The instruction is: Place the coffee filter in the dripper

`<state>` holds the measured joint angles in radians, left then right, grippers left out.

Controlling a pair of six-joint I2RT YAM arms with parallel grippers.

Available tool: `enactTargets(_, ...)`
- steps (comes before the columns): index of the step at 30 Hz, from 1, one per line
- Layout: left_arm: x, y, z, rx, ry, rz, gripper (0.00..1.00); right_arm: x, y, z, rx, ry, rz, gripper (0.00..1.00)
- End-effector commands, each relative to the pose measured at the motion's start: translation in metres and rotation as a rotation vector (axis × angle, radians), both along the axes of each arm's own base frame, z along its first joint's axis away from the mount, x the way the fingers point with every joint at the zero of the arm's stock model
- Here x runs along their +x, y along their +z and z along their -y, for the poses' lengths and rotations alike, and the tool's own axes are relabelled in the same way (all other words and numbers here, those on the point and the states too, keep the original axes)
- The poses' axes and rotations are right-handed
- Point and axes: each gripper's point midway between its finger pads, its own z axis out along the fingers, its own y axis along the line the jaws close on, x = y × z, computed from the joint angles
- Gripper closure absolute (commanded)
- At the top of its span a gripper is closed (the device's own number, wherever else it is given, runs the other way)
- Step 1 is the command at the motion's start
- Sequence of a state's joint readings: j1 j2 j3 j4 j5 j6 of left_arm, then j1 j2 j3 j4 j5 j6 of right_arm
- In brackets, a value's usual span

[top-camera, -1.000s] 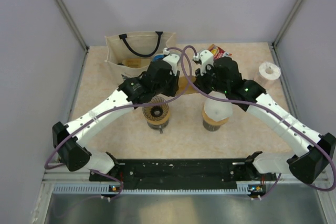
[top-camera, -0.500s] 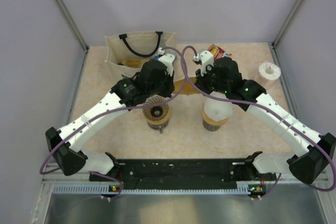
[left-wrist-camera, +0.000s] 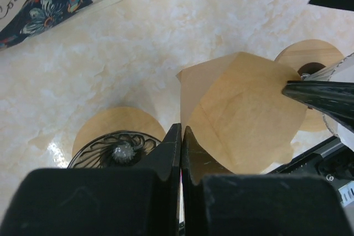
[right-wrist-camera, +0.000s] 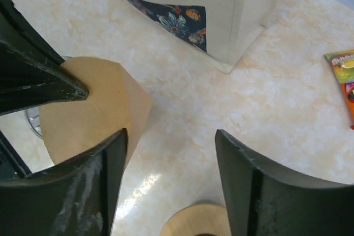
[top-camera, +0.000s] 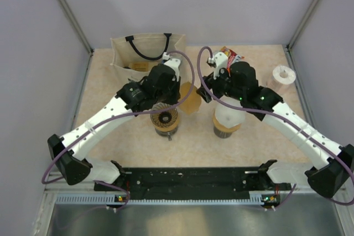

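The brown paper coffee filter (top-camera: 189,97) hangs above the table between the two arms. My left gripper (top-camera: 180,90) is shut on its left edge, and in the left wrist view the jaws (left-wrist-camera: 182,131) meet on the filter (left-wrist-camera: 243,109). The dripper (top-camera: 165,117), a dark ribbed cone in a tan ring, stands just below and left of the filter; it also shows by the left finger (left-wrist-camera: 119,148). My right gripper (top-camera: 206,93) is open beside the filter (right-wrist-camera: 83,109), its jaws (right-wrist-camera: 171,142) wide apart over bare table.
A white translucent cone (top-camera: 228,115) on a tan base stands right of the dripper, under the right arm. A cream tote bag (top-camera: 145,53) sits at the back left, a snack packet (top-camera: 231,54) behind the grippers, and a white roll (top-camera: 284,75) at the far right.
The right gripper has opened and let go of the filter, drawing slightly right. The left gripper has closed on the filter's edge and now holds it alone.
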<state>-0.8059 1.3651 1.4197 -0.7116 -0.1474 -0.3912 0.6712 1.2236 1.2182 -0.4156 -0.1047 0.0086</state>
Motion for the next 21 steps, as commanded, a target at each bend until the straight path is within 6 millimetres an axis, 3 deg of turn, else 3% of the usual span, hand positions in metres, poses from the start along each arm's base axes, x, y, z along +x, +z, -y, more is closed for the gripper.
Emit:
enactTargets(1,-0.003,0.019,-0.013,-0.027,0.088,-0.021,1.0,-0.01,0.057,-0.008,0.203,0.05,0.152,0.31)
enactTargets(5,-0.008,0.023,-0.021,-0.045,0.128,-0.067,1.0,-0.018,0.087,0.004,0.335,-0.003,0.238,0.18)
enactTargets(8,-0.014,0.031,-0.031,-0.054,0.151,-0.108,1.0,-0.022,0.093,0.023,0.393,-0.087,0.278,0.01)
enactTargets(13,-0.035,0.028,-0.051,-0.07,0.156,-0.266,1.0,-0.023,0.082,0.044,0.401,-0.182,0.285,0.01)
enactTargets(21,-0.061,0.017,-0.075,-0.052,0.183,-0.392,1.0,-0.012,0.061,0.047,0.34,-0.235,0.243,0.01)
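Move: The dripper on the left carafe lies about 5 cm to the left of the left hand, 5 cm back towards the base and 12 cm below. That hand already pinches the coffee filter, whose middle is some 4 cm to its right. The tote bag stands about 12 cm left and 16 cm ahead, lower down. From the right hand, the filter's middle is about 5 cm left and 2 cm back; the white filter sits some 9 cm right, 7 cm back and well below. Still pinching the brown coffee filter in its shut fingers, the left hand carries it left by some 6 cm and then also back, towards the dripper on the left carafe, while the fingers tip about 20 degrees further down. The right hand comes free of the filter's far side, finishes opening, and rises about 6 cm, then swings right. ##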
